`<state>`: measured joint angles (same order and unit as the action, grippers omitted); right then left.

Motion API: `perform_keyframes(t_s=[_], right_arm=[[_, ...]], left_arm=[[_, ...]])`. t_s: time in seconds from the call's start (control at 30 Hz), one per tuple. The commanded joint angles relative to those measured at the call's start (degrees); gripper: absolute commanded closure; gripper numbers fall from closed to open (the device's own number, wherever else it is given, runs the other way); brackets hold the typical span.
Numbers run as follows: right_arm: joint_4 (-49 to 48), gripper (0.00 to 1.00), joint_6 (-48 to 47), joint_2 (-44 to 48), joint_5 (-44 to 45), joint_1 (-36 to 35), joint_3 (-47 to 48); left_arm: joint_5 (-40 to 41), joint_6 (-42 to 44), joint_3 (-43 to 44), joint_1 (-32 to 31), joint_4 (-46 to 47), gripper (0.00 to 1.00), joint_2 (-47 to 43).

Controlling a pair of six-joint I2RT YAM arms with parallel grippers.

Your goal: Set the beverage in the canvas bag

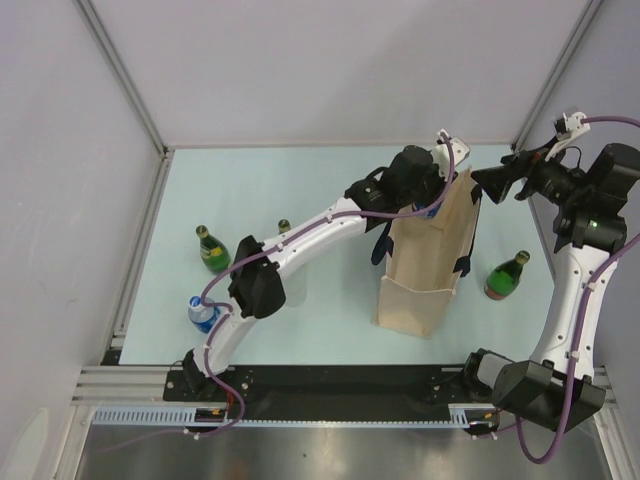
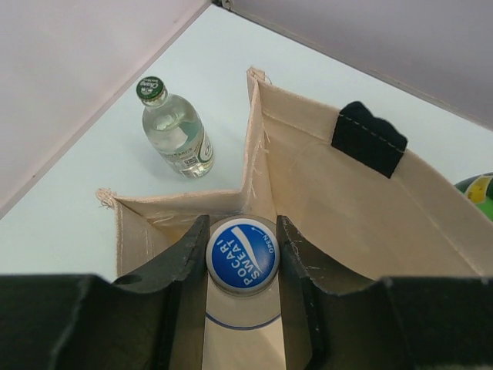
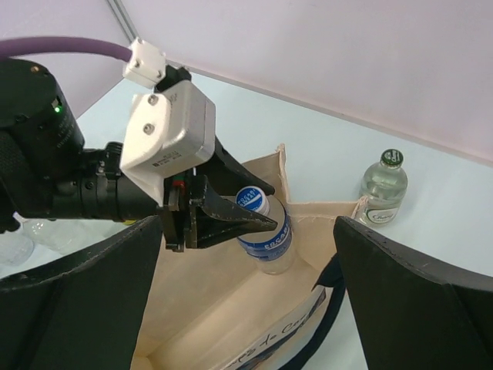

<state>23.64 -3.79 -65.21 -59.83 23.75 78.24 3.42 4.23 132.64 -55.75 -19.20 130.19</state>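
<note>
The beverage, a clear Pocari Sweat bottle [image 3: 267, 229] with a blue cap [image 2: 243, 255], hangs upright inside the mouth of the canvas bag [image 1: 420, 285], near one far corner. My left gripper [image 2: 242, 225] is shut on the bottle's cap and neck, one finger on each side. In the top view, the left gripper [image 1: 436, 205] reaches in from the side over the bag's top. The beige bag [image 3: 208, 308] stands upright, with its navy handle [image 3: 323, 308] hanging on the outside. My right gripper [image 3: 246, 231] is open wide just above the bag's rim and grips nothing; the top view shows this right gripper [image 1: 487, 183] at the bag's upper right corner.
A clear bottle with a green cap [image 2: 177, 132] stands on the table just beyond the bag. Green bottles [image 1: 505, 275] stand at the left [image 1: 212, 250] and to the right of the bag. A blue-capped bottle [image 1: 203, 313] stands near the left arm's base. Grey walls enclose the table.
</note>
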Motion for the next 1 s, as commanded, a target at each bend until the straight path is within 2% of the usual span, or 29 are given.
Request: perform_keyframes(t_s=[0.0, 0.03, 0.17, 0.3, 0.33, 0.4, 0.43, 0.53, 0.97], right_arm=[[-1.84, 0.0, 0.89, -0.09, -0.55, 0.25, -0.1], [-1.84, 0.0, 0.89, -0.18, -0.55, 0.25, -0.19], [-1.75, 0.0, 0.8, -0.36, -0.46, 0.25, -0.28], [-1.67, 0.0, 0.72, -0.62, -0.46, 0.25, -0.45], [-1.58, 0.0, 0.72, -0.71, -0.46, 0.25, -0.45], [-1.58, 0.0, 0.63, -1.06, -0.46, 0.25, -0.45], [-1.49, 0.0, 0.54, -1.23, -0.46, 0.25, -0.45], [-1.31, 0.0, 1.07, -2.02, -0.46, 0.42, -0.1], [0.88, 0.0, 3.0, -8.09, 1.82, 1.13, 4.11]], left_arm=[[1.59, 0.79, -0.1, -0.24, 12.61, 0.96, -2.31], [1.24, 0.43, -0.71, -0.07, 12.7, 0.9, -1.96], [1.24, -0.89, -2.03, 0.02, 12.7, 0.78, -1.34], [1.94, -1.85, -3.7, 0.02, 12.87, 0.61, -1.52], [2.29, -2.03, -4.31, 0.11, 12.87, 0.52, -1.69], [3.0, -2.47, -4.75, 0.2, 12.87, 0.45, -2.13], [3.17, -2.65, -5.02, 0.29, 12.87, 0.39, -2.13], [3.61, -3.09, -5.37, 0.38, 12.87, 0.32, -2.92], [3.7, -5.18, -5.64, 0.46, 12.61, 0.16, -10.74]])
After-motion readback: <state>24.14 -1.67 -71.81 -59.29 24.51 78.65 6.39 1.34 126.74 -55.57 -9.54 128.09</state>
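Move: The left hand still grips the drink bottle by its neck. The spot for it, the floor at the canvas bag's far end, lies straight below, about 22 cm under the hand. The clear bottle stands some 22 cm ahead and 12 cm to the right, the green bottle roughly 10 cm back and 20 cm to the right, both around 14 cm lower. From the right hand that spot is about 8 cm ahead, 9 cm left and 34 cm below. Still pinching the bottle's neck, the left hand lowers it about 4 cm down into the bag's far end, then opens the fingers wide, lets go and backs straight up some 5 cm, tilting only slightly. Later the right hand, wide open and empty, sinks about 3 cm while edging forward beside the bag. ##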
